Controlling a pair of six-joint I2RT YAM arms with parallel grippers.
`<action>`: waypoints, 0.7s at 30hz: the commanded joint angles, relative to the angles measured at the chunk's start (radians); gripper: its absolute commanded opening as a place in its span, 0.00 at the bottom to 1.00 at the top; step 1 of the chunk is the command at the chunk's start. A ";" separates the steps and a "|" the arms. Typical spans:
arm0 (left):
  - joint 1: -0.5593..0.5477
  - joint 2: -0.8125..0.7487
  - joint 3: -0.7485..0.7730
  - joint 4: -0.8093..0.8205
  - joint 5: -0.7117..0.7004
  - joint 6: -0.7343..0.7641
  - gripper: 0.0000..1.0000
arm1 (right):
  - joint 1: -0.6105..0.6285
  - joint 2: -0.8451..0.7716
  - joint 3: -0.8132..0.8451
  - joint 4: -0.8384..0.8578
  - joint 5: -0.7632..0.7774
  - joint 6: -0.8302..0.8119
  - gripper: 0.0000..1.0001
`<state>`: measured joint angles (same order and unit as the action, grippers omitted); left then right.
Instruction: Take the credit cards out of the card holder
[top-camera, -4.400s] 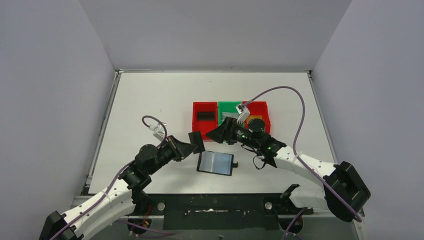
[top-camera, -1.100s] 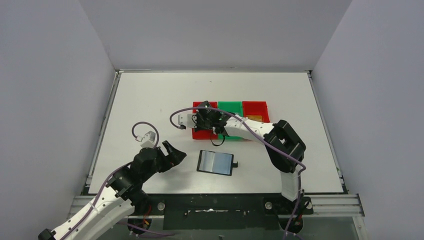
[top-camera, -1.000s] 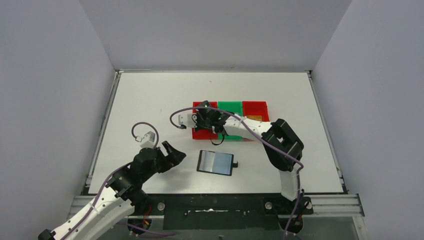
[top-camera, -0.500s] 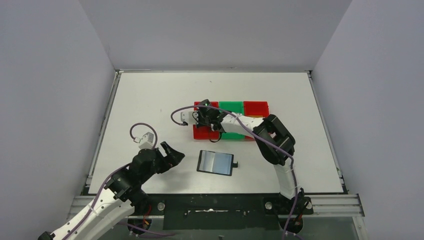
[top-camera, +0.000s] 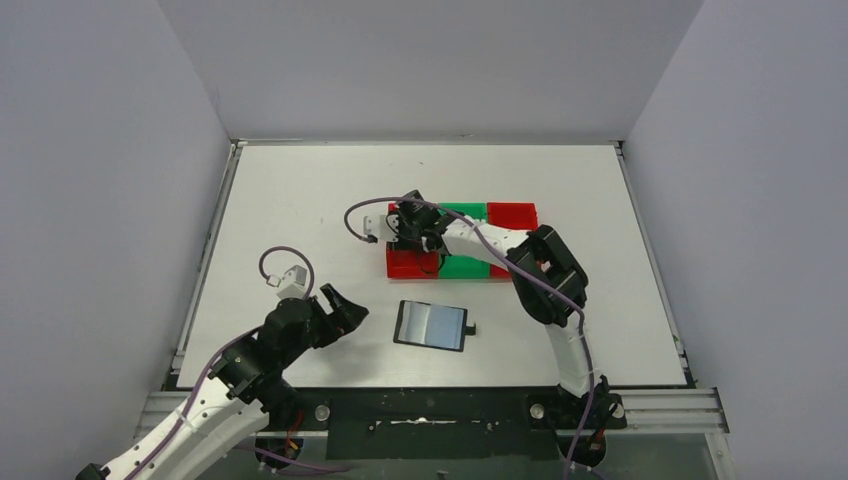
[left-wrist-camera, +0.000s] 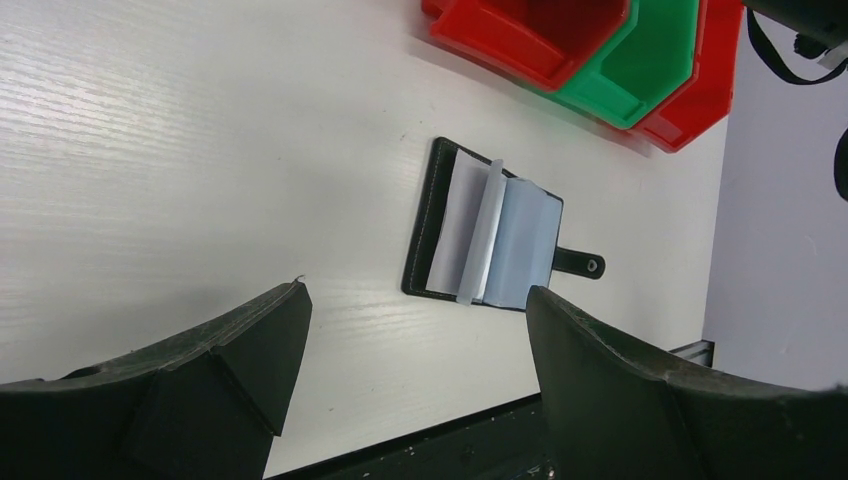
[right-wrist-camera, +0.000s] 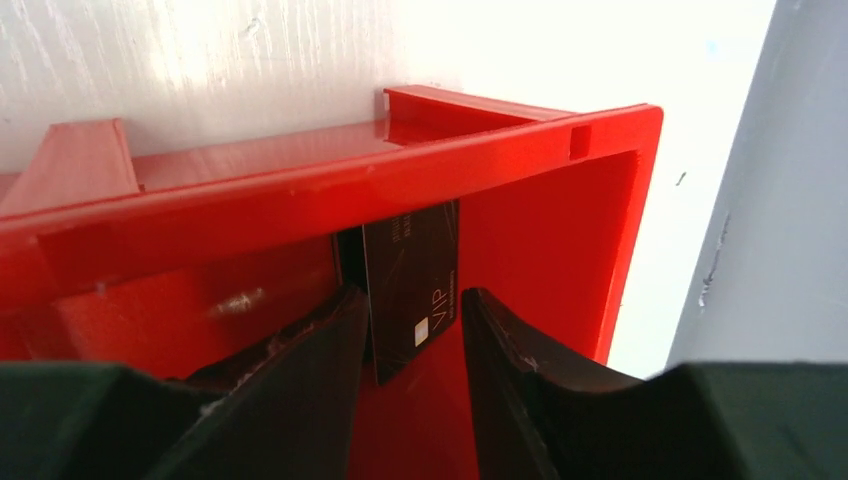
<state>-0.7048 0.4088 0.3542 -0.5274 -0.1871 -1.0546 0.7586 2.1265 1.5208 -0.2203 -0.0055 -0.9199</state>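
The card holder (top-camera: 432, 325) lies open on the table, black with a shiny grey-blue inner face; the left wrist view shows it (left-wrist-camera: 525, 250) with one clear sleeve standing up. My left gripper (top-camera: 348, 305) hovers open and empty just to its left (left-wrist-camera: 415, 300). My right gripper (top-camera: 412, 232) points down into the left red bin (top-camera: 405, 265). In the right wrist view its jaws (right-wrist-camera: 412, 300) stand apart around a black credit card (right-wrist-camera: 410, 255) marked VIP. The card stands on edge against the left finger, with a gap to the right finger.
A green bin (top-camera: 462, 268) and a second red bin (top-camera: 510, 213) stand in a row to the right of the left red bin (right-wrist-camera: 300, 185). All the bins (left-wrist-camera: 640, 70) sit behind the card holder. The right arm's cable loops left of the bins.
My right gripper has moved across and down to the left red bin and is opening its jaws, loosening its hold on the black card. The left arm has moved aside and down, and its gripper has opened.
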 joint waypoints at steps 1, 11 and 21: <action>0.004 -0.001 0.031 0.035 -0.009 -0.002 0.80 | -0.019 -0.052 0.061 -0.053 -0.057 0.040 0.42; 0.004 0.125 0.024 0.163 0.094 0.017 0.80 | -0.024 -0.277 -0.040 0.078 -0.148 0.288 0.54; 0.005 0.306 0.024 0.293 0.184 0.030 0.79 | -0.040 -0.631 -0.384 0.029 -0.089 1.327 0.58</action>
<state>-0.7048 0.6804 0.3538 -0.3367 -0.0357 -1.0397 0.7322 1.5768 1.2133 -0.1097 -0.0959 -0.1688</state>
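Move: The right hand is low in the left red box, its fingers already partly open, with the black card just beyond the tips, about 1 cm ahead and 1 cm to the left. The card holder lies open some 21 cm back and 5 cm to the right of this hand; the green box is level with the hand, about 13 cm to its right. From the left hand, the holder is roughly 5 cm ahead, 14 cm right and 10 cm below, with the red box about 25 cm ahead and 10 cm right. The right hand eases its fingers wider and backs away from the black card, slowly at first, then climbs fast by about 15 cm out of the red box and swings back some 7 cm towards its own base and slightly right, towards the holder's side, the wrist rolling its left side up and turning clockwise. Meanwhile the empty left hand, jaws kept wide, drifts about 4 cm to the right and sinks a couple of centimetres towards the open card holder, tipping slightly down and turning a little clockwise, touching nothing. ##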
